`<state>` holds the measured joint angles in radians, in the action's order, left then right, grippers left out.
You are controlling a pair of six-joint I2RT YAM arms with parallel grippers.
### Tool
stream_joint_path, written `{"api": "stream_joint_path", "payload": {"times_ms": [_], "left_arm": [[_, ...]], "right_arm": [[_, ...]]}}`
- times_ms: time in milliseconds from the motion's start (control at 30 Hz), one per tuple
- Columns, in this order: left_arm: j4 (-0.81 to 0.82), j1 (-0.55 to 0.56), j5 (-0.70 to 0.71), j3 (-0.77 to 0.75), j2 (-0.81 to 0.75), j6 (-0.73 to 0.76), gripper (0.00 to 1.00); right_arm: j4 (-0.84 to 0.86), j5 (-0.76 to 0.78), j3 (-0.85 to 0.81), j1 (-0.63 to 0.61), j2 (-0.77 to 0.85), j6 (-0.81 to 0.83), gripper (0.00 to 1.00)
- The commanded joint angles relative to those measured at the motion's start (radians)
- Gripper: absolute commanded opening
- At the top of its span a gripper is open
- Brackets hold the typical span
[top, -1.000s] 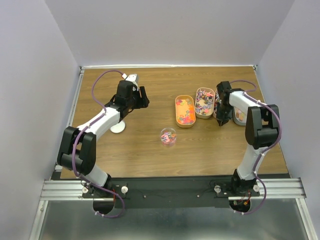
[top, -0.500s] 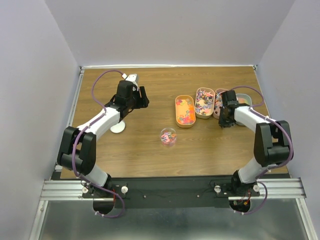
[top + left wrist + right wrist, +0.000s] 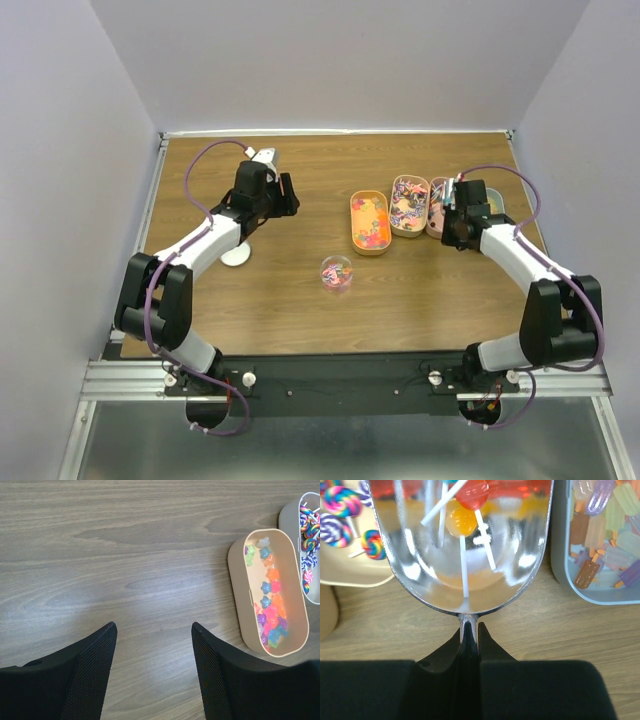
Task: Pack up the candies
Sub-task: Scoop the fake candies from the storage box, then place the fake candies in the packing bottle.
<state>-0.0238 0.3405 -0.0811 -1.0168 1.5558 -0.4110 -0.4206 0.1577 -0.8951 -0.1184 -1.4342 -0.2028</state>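
The candies are tiny multicoloured star sweets. Some lie in a small clear cup [image 3: 336,271] and more in the orange oblong tray [image 3: 369,222], also seen in the left wrist view [image 3: 270,610]. My right gripper [image 3: 470,628] is shut on the handle of a metal scoop [image 3: 417,567]. The scoop holds a red lollipop [image 3: 472,492] and an orange lollipop [image 3: 461,521] and hovers at the trays. In the top view the right gripper [image 3: 456,222] is over the pink tray. My left gripper [image 3: 152,625] is open and empty above bare table, left of the orange tray [image 3: 288,195].
A beige tray of swirl lollipops [image 3: 409,205] stands beside the orange tray. A blue-grey tray of ice-lolly sweets [image 3: 605,530] lies to the right of the scoop. A white round lid [image 3: 235,256] lies under the left arm. Walls close the table's three far sides.
My right arm has swung its elbow out to the right and raised its gripper. Its gripper and the scoop have turned at the trays. The left arm has not moved.
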Motion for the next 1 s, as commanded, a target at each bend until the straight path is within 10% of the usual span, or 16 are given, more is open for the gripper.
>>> {"api": "stream_joint_path", "payload": {"times_ms": [0,967], "left_arm": [[0.018,0.009,0.012,-0.006,-0.019,0.014,0.69],[0.019,0.009,0.011,-0.017,-0.036,0.028,0.69]], "right_arm": [[-0.041,-0.09,-0.01,0.0,0.047,0.049,0.01],[-0.408,-0.277,-0.168,-0.504,0.081,-0.023,0.01]]}}
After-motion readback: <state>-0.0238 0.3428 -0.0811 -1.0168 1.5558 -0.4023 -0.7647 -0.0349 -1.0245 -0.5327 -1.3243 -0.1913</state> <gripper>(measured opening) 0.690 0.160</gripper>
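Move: The right hand holds the loaded scoop; the round clear storage box lies about 28 cm to its left, 12 cm back and some 7 cm lower. The orange box stands about 20 cm left and 1 cm ahead, the swirl-lollipop box 12 cm left and 4 cm ahead, the pink box 4 cm left and 4 cm ahead. From the left hand, the storage box is roughly 11 cm right, 16 cm back and 13 cm below. Right hand carries the scoop left and back, about 17 cm, towards the storage box, turning 30 degrees counter-clockwise. ##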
